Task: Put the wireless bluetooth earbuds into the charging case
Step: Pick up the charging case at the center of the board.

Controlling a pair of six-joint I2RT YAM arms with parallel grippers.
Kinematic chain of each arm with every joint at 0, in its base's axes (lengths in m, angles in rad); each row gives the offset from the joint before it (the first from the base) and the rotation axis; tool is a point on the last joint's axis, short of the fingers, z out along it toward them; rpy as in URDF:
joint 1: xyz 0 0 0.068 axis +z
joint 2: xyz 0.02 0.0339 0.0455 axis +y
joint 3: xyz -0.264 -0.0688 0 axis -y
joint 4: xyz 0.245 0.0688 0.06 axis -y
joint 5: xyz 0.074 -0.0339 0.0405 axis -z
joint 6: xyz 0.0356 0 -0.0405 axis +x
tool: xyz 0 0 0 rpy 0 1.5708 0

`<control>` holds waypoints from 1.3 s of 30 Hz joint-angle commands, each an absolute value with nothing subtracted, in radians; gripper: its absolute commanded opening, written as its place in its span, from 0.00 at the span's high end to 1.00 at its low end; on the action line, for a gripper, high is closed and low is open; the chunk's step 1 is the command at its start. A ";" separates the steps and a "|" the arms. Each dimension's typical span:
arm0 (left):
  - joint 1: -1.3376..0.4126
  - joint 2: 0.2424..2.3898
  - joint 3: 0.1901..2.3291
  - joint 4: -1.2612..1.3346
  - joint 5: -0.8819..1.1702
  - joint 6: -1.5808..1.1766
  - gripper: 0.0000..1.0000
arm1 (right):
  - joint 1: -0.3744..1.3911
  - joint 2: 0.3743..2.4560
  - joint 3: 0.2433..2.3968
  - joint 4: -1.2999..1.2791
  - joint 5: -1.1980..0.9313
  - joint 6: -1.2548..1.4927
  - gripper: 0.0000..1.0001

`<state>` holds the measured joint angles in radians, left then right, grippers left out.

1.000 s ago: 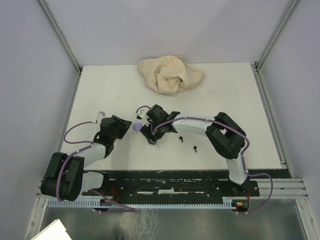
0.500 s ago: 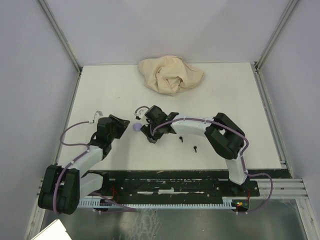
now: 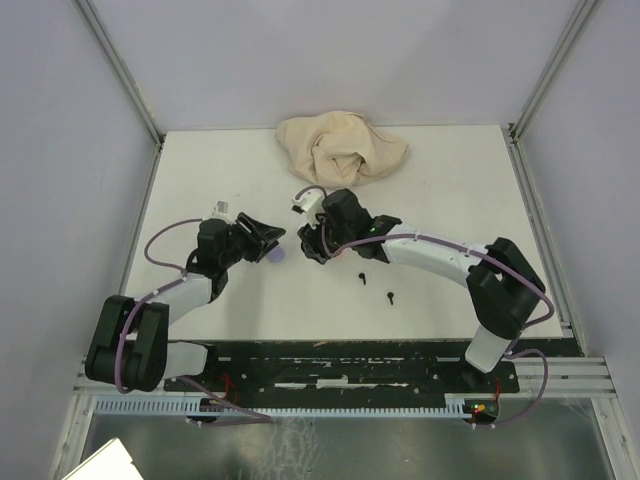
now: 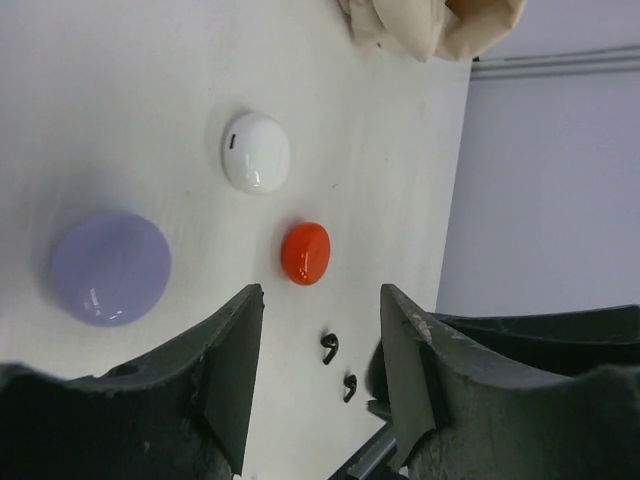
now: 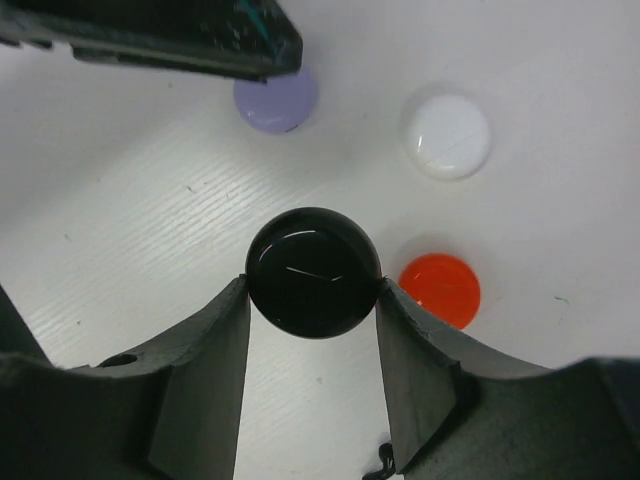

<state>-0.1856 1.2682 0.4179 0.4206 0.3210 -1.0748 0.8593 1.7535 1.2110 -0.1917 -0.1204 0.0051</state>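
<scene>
Two tiny black earbuds [image 3: 362, 277] [image 4: 330, 347] lie on the white table, one [image 3: 391, 297] nearer the arm bases. My right gripper [image 5: 313, 288] is shut on a round glossy black charging case [image 5: 313, 272], both fingers pressed to its sides. A lavender case [image 5: 276, 100], a white case [image 5: 446, 136] and a red case [image 5: 440, 290] rest beneath it. My left gripper [image 4: 322, 295] is open and holds nothing; it hovers beside the lavender case [image 4: 110, 268], facing the red case [image 4: 306, 253] and white case [image 4: 256, 152]. In the top view both grippers [image 3: 265, 240] [image 3: 320, 245] are close but apart, left of mid-table.
A crumpled beige cloth [image 3: 340, 148] lies at the back of the table. The left arm's finger [image 5: 150, 40] crosses the top of the right wrist view. Grey walls and metal rails [image 3: 540, 220] bound the table.
The right jaws closed on the black case and that arm moved back and to the right. The left gripper swung right toward the lavender case, still open.
</scene>
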 commanded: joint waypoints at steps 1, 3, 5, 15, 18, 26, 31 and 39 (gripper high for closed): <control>-0.196 1.326 0.475 0.645 0.525 -1.094 0.44 | 0.793 1.650 1.191 -0.137 -0.270 -0.011 0.75; -0.202 1.346 0.485 0.688 0.556 -1.103 0.44 | 0.769 1.629 1.186 -0.148 -0.310 -0.018 0.75; -0.210 1.361 0.488 0.734 0.570 -1.123 0.44 | 0.756 1.617 1.192 -0.173 -0.327 -0.033 0.75; -0.286 1.417 0.549 0.832 0.616 -1.124 0.45 | 0.744 1.618 1.221 -0.236 -0.356 -0.051 0.75; -0.306 1.427 0.558 0.833 0.633 -1.115 0.45 | 0.743 1.614 1.221 -0.239 -0.356 -0.049 0.75; -0.321 1.427 0.544 0.793 0.648 -1.079 0.45 | 0.736 1.598 1.227 -0.245 -0.358 -0.048 0.76; -0.320 1.411 0.528 0.746 0.638 -1.044 0.45 | 0.730 1.588 1.228 -0.249 -0.356 -0.048 0.76; -0.325 1.417 0.528 0.727 0.660 -1.025 0.45 | 0.721 1.584 1.229 -0.249 -0.357 -0.045 0.76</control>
<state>-0.3164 1.4307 0.5243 0.7185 0.6315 -1.0737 0.7284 1.6306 1.1992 -0.2695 -0.3405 -0.0349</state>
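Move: The black charging case is already pinched in my right fingers, off the table. From my left hand it lies about 9 cm to the right, 2 cm back and roughly level. The purple case is on the table some 9 cm below my left hand, 3 cm to its left and 1 cm ahead; the white case is about 8 cm ahead, 6 cm right, just as low. From my right hand the red case lies roughly 4 cm ahead, 6 cm right and 8 cm down. I swing my open left hand about 9 cm to the right and some 6 cm up, towards the charging case, turning it clockwise roughly 25 degrees and tipping the fingers up, until they stand close to the rim; contact can't be made out. My right hand keeps its grip, lifts the case about 4 cm while easing 3 cm right, and then nearly holds there. ##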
